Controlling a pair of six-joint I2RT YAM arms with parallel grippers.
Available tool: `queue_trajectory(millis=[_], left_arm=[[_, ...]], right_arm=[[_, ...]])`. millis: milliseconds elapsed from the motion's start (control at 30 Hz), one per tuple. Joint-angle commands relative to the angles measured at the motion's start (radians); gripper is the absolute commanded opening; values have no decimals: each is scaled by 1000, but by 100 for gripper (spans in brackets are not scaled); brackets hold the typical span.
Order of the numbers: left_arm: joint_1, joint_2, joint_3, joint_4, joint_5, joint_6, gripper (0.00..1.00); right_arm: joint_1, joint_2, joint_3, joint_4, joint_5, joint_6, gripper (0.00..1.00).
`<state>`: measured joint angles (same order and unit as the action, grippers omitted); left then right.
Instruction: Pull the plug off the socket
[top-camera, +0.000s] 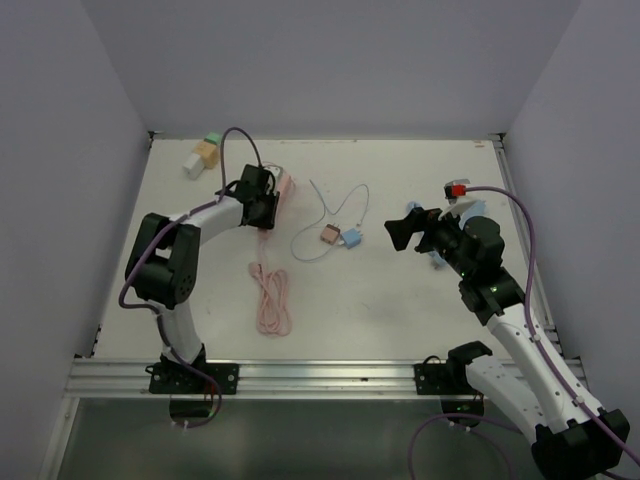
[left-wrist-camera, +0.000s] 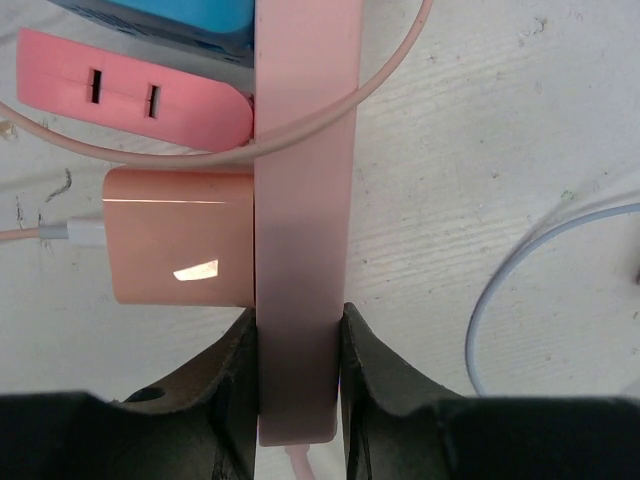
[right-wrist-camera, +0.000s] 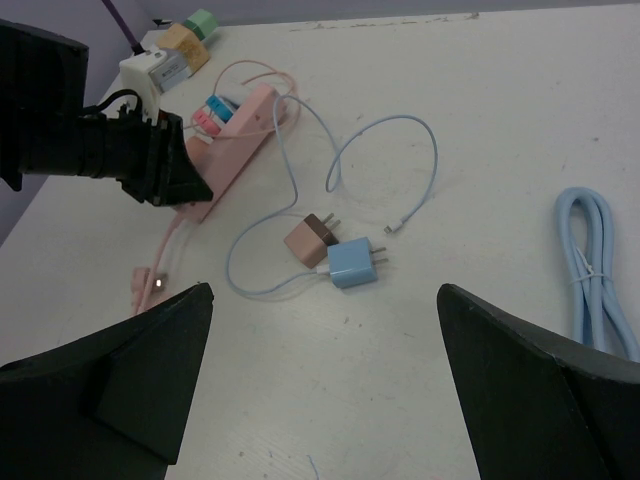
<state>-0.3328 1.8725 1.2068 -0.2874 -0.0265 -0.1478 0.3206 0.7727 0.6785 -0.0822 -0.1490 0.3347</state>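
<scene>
The socket is a pink power strip (left-wrist-camera: 305, 200), also visible in the top view (top-camera: 282, 187) and the right wrist view (right-wrist-camera: 243, 128). Three plugs sit in its side: a peach adapter (left-wrist-camera: 180, 235) with a white cable end, a pink plug (left-wrist-camera: 130, 100) and a blue one (left-wrist-camera: 170, 20). My left gripper (left-wrist-camera: 297, 370) is shut on the strip's near end, one finger against each long side. My right gripper (top-camera: 405, 230) hangs open above the table right of centre, holding nothing, well away from the strip.
Loose brown (right-wrist-camera: 312, 238) and blue (right-wrist-camera: 353, 262) chargers with a light blue cable lie mid-table. A pink coiled cable (top-camera: 272, 300) lies in front of the strip. Coloured blocks (top-camera: 203, 155) stand at the back left. A coiled blue cable (right-wrist-camera: 590, 270) is at the right.
</scene>
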Motion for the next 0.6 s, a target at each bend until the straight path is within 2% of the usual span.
queue_trajectory(millis=[0, 133, 333, 467, 567], left_arm=[[8, -82, 33, -59, -1, -65, 3], [6, -163, -24, -101, -23, -142, 0], [-5, -298, -236, -142, -64, -304, 0], [-46, -381, -372, -171, -104, -407, 0], [-125, -432, -420, -187, -118, -475, 2]], right_arm=[[5, -1, -8, 41, -6, -17, 98], [5, -1, -8, 44, -9, -17, 98], [5, 5, -11, 52, -26, -19, 98], [9, 17, -8, 56, -47, -17, 98], [9, 31, -4, 58, -69, -19, 98]])
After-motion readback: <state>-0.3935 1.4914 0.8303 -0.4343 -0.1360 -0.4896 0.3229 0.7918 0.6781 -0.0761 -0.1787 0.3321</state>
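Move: The left gripper already grips the near end of the pink socket; the socket runs forward and a little right, its middle about 7 cm ahead and 3 cm right. The orange plug sits on its left side, some 4 cm ahead and 3 cm left of the hand. The coiled pink cord lies about 21 cm back and 3 cm right, the brown plug 3 cm back and 16 cm right. From the idle right hand the socket's middle is about 19 cm ahead, 25 cm left and 23 cm below. Keep the left gripper pinched on the near end of the pink socket and draw it back towards the base about 12 cm, gathering speed, with a slight drift left towards the end. Let it rise barely a centimetre, then sink back to the starting height, while turning the wrist some 15 degrees counter-clockwise and tipping the fingers a little steeper. ##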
